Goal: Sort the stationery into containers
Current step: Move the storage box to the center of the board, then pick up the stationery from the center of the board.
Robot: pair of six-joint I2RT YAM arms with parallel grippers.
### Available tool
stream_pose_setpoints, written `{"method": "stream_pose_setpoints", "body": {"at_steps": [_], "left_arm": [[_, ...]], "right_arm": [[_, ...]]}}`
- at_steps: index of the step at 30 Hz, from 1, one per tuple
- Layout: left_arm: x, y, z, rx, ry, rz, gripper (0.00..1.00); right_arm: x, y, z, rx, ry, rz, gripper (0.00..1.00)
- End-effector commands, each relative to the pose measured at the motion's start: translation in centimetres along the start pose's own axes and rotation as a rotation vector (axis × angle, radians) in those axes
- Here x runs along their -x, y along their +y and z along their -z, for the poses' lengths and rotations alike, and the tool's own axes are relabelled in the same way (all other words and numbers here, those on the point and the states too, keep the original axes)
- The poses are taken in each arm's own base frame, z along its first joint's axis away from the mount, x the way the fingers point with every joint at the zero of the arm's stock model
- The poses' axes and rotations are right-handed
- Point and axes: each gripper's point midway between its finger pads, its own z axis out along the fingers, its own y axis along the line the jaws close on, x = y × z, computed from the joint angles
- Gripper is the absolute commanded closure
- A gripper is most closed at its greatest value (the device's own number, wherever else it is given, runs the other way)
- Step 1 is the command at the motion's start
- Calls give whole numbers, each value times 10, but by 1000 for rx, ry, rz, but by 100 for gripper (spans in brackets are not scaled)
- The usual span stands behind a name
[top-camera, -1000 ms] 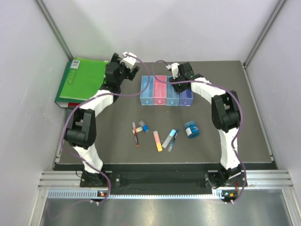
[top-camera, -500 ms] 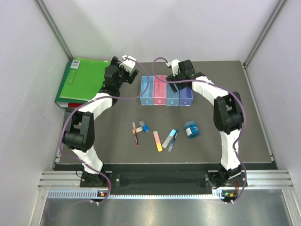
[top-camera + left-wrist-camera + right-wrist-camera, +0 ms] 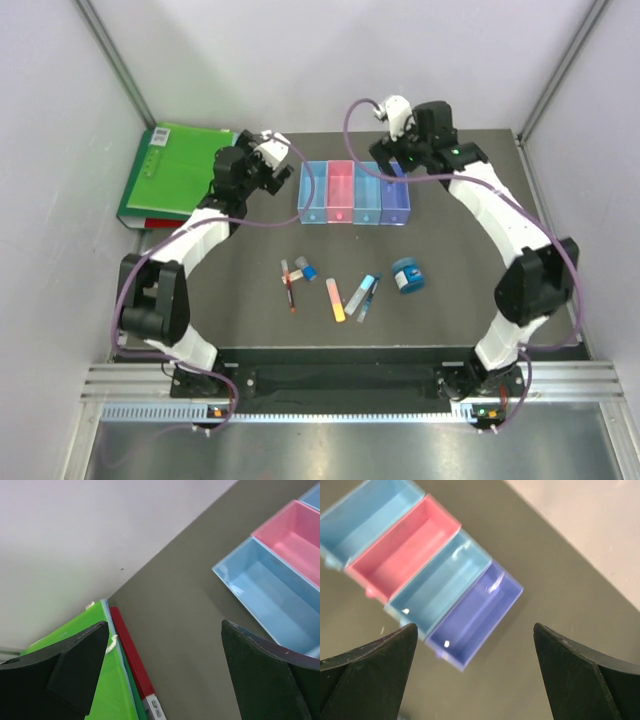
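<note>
The containers (image 3: 354, 192) stand as a joined row at the back of the table: light blue (image 3: 365, 515), pink (image 3: 402, 550), light blue (image 3: 440, 587) and purple (image 3: 472, 615), all four showing bare insides. The stationery lies nearer the front: red pen (image 3: 291, 287), blue-capped piece (image 3: 306, 268), orange-pink stick (image 3: 335, 299), grey stick (image 3: 361, 292), blue pen (image 3: 370, 298) and blue tape roll (image 3: 407, 274). My right gripper (image 3: 474, 630) hangs open above the purple bin's far right side, holding nothing. My left gripper (image 3: 164, 630) is open over bare table left of the bins.
A big green folder (image 3: 175, 170) lies on a red one (image 3: 131, 655) at the back left corner, close to my left gripper. Light walls close in the back and both sides of the dark table (image 3: 480, 210).
My right gripper has opened wide and risen up and back, away from the bins. My left gripper has shifted slightly and stays open.
</note>
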Motion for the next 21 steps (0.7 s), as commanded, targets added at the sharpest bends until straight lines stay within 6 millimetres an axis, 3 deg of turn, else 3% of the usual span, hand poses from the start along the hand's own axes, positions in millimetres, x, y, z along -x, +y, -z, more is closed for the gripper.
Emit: {"method": "stream_pose_setpoints", "body": {"at_steps": [1, 2, 3, 4, 6, 7, 9, 10, 15, 21], "left_arm": [[11, -21, 34, -134, -19, -57, 1], [2, -29, 39, -161, 2, -56, 1], [5, -28, 44, -156, -5, -60, 1], [4, -28, 46, -153, -3, -53, 1], [3, -32, 52, -160, 0, -32, 1], [3, -34, 54, -165, 1, -27, 1], [3, -39, 58, -180, 5, -18, 1], [2, -41, 58, -187, 7, -18, 1], [5, -54, 65, -239, -1, -48, 1], [9, -56, 67, -244, -7, -50, 1]], "right_arm": [[-37, 27, 49, 127, 87, 75, 0], [-50, 30, 55, 132, 123, 71, 0], [-55, 32, 62, 129, 131, 68, 0], [-75, 40, 63, 145, 179, 56, 0], [-91, 47, 72, 156, 218, 38, 0], [-109, 53, 73, 167, 255, 26, 0], [-116, 56, 79, 154, 250, 19, 0], [-134, 63, 80, 168, 282, 13, 0], [-174, 85, 93, 203, 346, 5, 0], [-207, 105, 104, 240, 396, -16, 0]]}}
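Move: For my open right hand, the blue jar lies about 22 cm back, 2 cm to the right and 21 cm below. The pen is roughly 11 cm left of the jar and 4 cm nearer me, with the pale blue marker some 14 cm left and 3 cm nearer. The storage box's middle is about 2 cm ahead of my right hand, 10 cm left and 20 cm down. From my left hand the jar is about 25 cm back, 41 cm right and 19 cm lower. I pull my right hand back off the storage box towards the blue jar, level at first, then sinking: about 19 cm back, 15 cm down and 7 cm right. Its fingers stay wide open and tip some 25 degrees further down. My left hand, open and empty, eases about 8 cm back, sinking a little. ##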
